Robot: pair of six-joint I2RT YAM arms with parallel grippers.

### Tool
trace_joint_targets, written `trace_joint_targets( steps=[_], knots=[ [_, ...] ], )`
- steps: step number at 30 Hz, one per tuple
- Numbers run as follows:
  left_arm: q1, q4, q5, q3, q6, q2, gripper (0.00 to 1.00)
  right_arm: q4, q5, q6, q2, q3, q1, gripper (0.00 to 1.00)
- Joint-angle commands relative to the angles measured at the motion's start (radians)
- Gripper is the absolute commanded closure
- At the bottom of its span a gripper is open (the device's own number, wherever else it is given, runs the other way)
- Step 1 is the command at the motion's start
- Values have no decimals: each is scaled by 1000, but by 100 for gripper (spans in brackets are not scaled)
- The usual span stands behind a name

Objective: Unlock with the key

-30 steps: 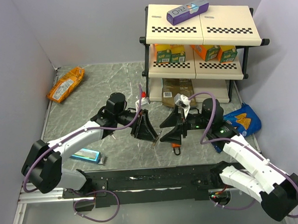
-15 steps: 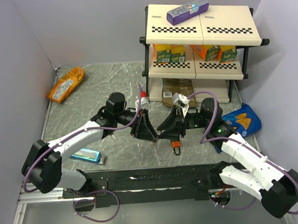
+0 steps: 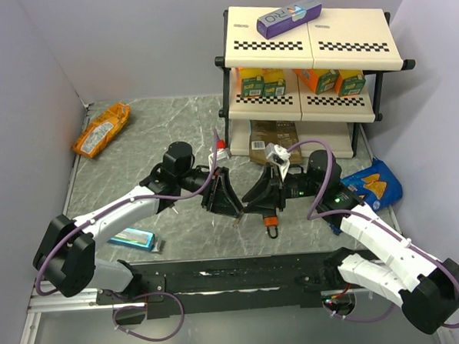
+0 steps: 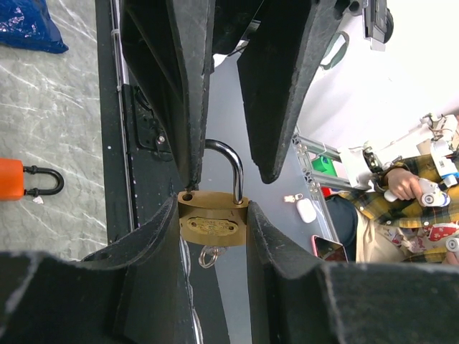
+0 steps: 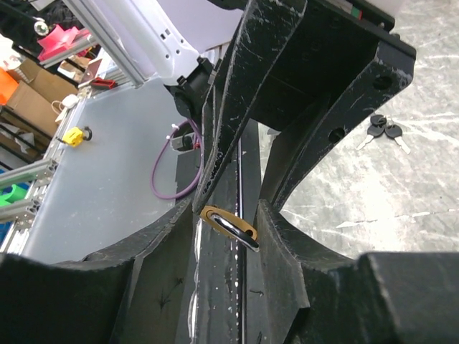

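My left gripper (image 4: 213,215) is shut on the body of a brass padlock (image 4: 213,221), held above the table's front edge. The lock's silvery shackle (image 4: 228,165) has one leg out of its hole. A small silvery ring (image 4: 209,256) hangs under the body. My right gripper (image 5: 229,215) faces the left one, and its fingers (image 4: 272,86) close on the shackle (image 5: 237,233) from both sides. In the top view the two grippers meet tip to tip (image 3: 245,210). The key (image 5: 380,130), a bunch with black heads, lies loose on the grey table.
An orange-red padlock (image 3: 270,221) with a black shackle lies just below the right gripper. A shelf rack (image 3: 311,106) of cartons stands behind. A blue bag (image 3: 372,184) lies at the right, an orange bag (image 3: 102,128) at the far left, and a blue packet (image 3: 133,239) by the left arm.
My right gripper has narrowed its jaws onto the padlock's shackle. The left arm and the padlock have stayed put.
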Motion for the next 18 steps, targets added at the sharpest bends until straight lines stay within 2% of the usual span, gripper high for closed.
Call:
trace_joint_targets(
  steps=[1,6,7,13,17,18],
  knots=[
    [-1,12,13,18,41,-24,99,-15,-13,-30,0,15,8,54],
    [-1,-89,-66,38,119,-29,99,-38,13,-31,1,24,6,66],
    [-1,-109,-86,45,135,-31,99,-42,16,-31,7,28,8,72],
    [-1,-232,-342,64,239,-54,99,-75,53,-7,49,57,6,90],
    [-21,-237,-476,52,251,-80,99,-110,104,0,82,82,6,93],
    [-28,-243,-556,52,270,-87,99,-130,114,1,99,93,6,93]
  ],
)
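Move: The brass padlock sits in the left fingers with its shackle pointing at the right hand. The shackle lies just off the right hand's point, barely 1 cm to its left, already between the open fingers, and about 3 cm to the left hand's right and 1 cm back. From the right hand, the orange padlock is roughly 7 cm right, level forward and 22 cm below; the loose keys are about 9 cm ahead, 19 cm left and 22 cm below. The right fingers close from half open and pinch the brass padlock's shackle, while the left keeps its grip on the body. As they shut, both hands carry the lock together about 3 cm down and nearly as far forward; the left hand turns some 15 degrees, mostly counter-clockwise, and the right about 10 degrees, tipping and swinging slightly clockwise. ##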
